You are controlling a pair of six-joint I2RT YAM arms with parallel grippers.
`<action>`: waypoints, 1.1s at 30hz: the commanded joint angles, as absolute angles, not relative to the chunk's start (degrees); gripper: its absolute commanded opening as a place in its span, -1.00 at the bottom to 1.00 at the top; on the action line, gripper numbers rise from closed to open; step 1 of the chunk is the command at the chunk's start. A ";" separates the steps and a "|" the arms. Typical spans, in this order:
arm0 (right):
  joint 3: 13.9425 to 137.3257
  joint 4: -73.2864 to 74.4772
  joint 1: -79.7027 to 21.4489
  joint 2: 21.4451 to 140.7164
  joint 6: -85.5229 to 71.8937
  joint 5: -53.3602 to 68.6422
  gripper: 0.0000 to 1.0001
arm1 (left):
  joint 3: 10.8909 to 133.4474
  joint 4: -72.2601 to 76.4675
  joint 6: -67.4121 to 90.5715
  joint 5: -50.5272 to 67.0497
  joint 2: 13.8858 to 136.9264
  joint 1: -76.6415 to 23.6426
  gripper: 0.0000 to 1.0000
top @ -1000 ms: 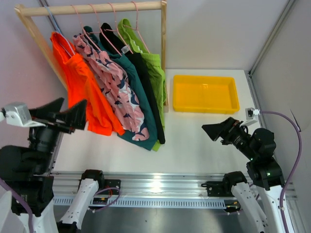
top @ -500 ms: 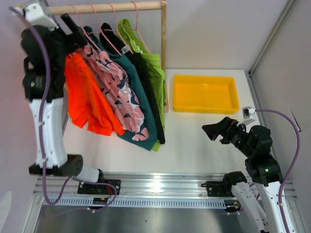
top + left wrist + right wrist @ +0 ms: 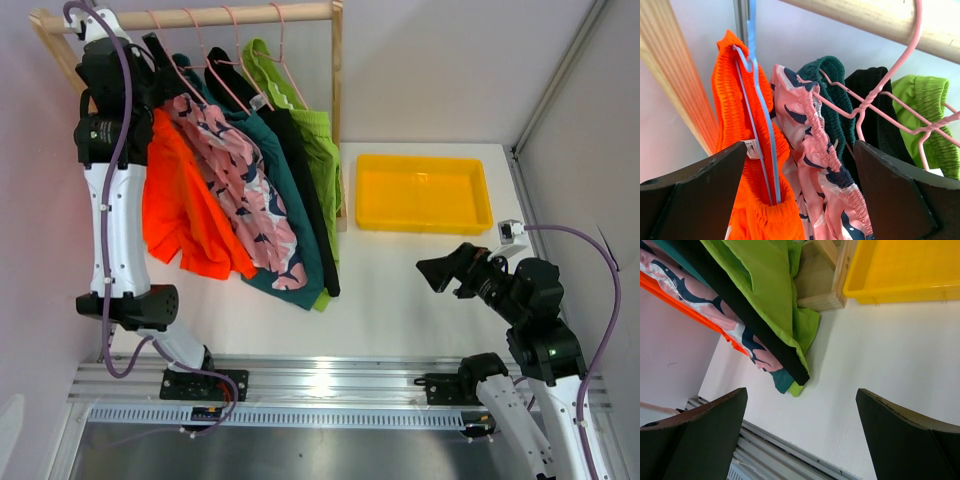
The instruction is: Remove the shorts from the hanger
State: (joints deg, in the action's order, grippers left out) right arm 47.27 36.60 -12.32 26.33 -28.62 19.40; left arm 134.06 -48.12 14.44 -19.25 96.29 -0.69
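Five shorts hang on wire hangers from a wooden rail (image 3: 200, 17): orange (image 3: 185, 210), pink with navy splotches (image 3: 240, 180), teal (image 3: 300, 270), black (image 3: 300, 180) and lime green (image 3: 322, 140). My left gripper (image 3: 158, 58) is raised to the rail's left end, open and empty. In the left wrist view it (image 3: 800, 150) straddles the orange waistband (image 3: 730, 100), its blue hanger (image 3: 757, 110) and the pink waistband (image 3: 810, 130), touching neither. My right gripper (image 3: 440, 270) is open and empty, well above the table right of the shorts' hems (image 3: 782, 382).
A yellow tray (image 3: 423, 192) lies on the white table right of the rack; it also shows in the right wrist view (image 3: 900, 265). The rack's wooden post (image 3: 675, 85) stands just left of my left gripper. Pink hangers (image 3: 875, 95) carry the other shorts.
My left arm has swung across from above the table's left edge to the rail's left end, beside the orange shorts. The right arm has barely moved.
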 commanded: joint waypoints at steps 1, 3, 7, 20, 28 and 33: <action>48.43 35.42 -12.83 26.72 -27.77 20.39 0.99 | 134.65 -45.79 13.10 -21.70 94.04 -0.18 0.90; 48.34 35.16 -12.74 27.15 -27.86 20.57 0.99 | 134.74 -46.05 12.74 -22.23 94.39 -0.18 0.90; 48.16 35.07 -12.75 27.51 -27.86 20.92 0.99 | 134.39 -46.32 12.83 -22.50 95.36 1.93 0.89; 47.29 35.60 -12.83 27.07 -27.95 20.30 0.99 | 135.97 -45.26 12.39 -21.80 101.51 3.60 0.61; 47.46 36.04 -12.74 26.72 -27.86 20.22 0.99 | 136.58 -46.14 13.18 -21.53 103.62 4.22 -0.79; 46.58 35.60 -12.74 26.28 -28.12 20.30 0.99 | 136.49 -46.14 14.15 -19.52 100.46 4.22 -1.00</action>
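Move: The near arm of the blue hanger is about 4 cm ahead of the left gripper, 4 cm to its left and 5 cm below. The orange shorts' waistband around it lies some 6 cm ahead, 4 cm left and 6 cm down. The shark shorts' waistband is about 8 cm ahead, 2 cm right and 4 cm below. From the right gripper, the hanger arm is roughly 50 cm left, 30 cm ahead and 16 cm higher. Shift the open left gripper about 3 cm left to line up with the blue hanger, then push forward and down at a slant, some 5 cm lower in all, tipping the fingers slightly down and turning a little counter-clockwise. Close fully at the end of the dip, so the fingertips pinch the hanger's near arm at the orange waistband. ##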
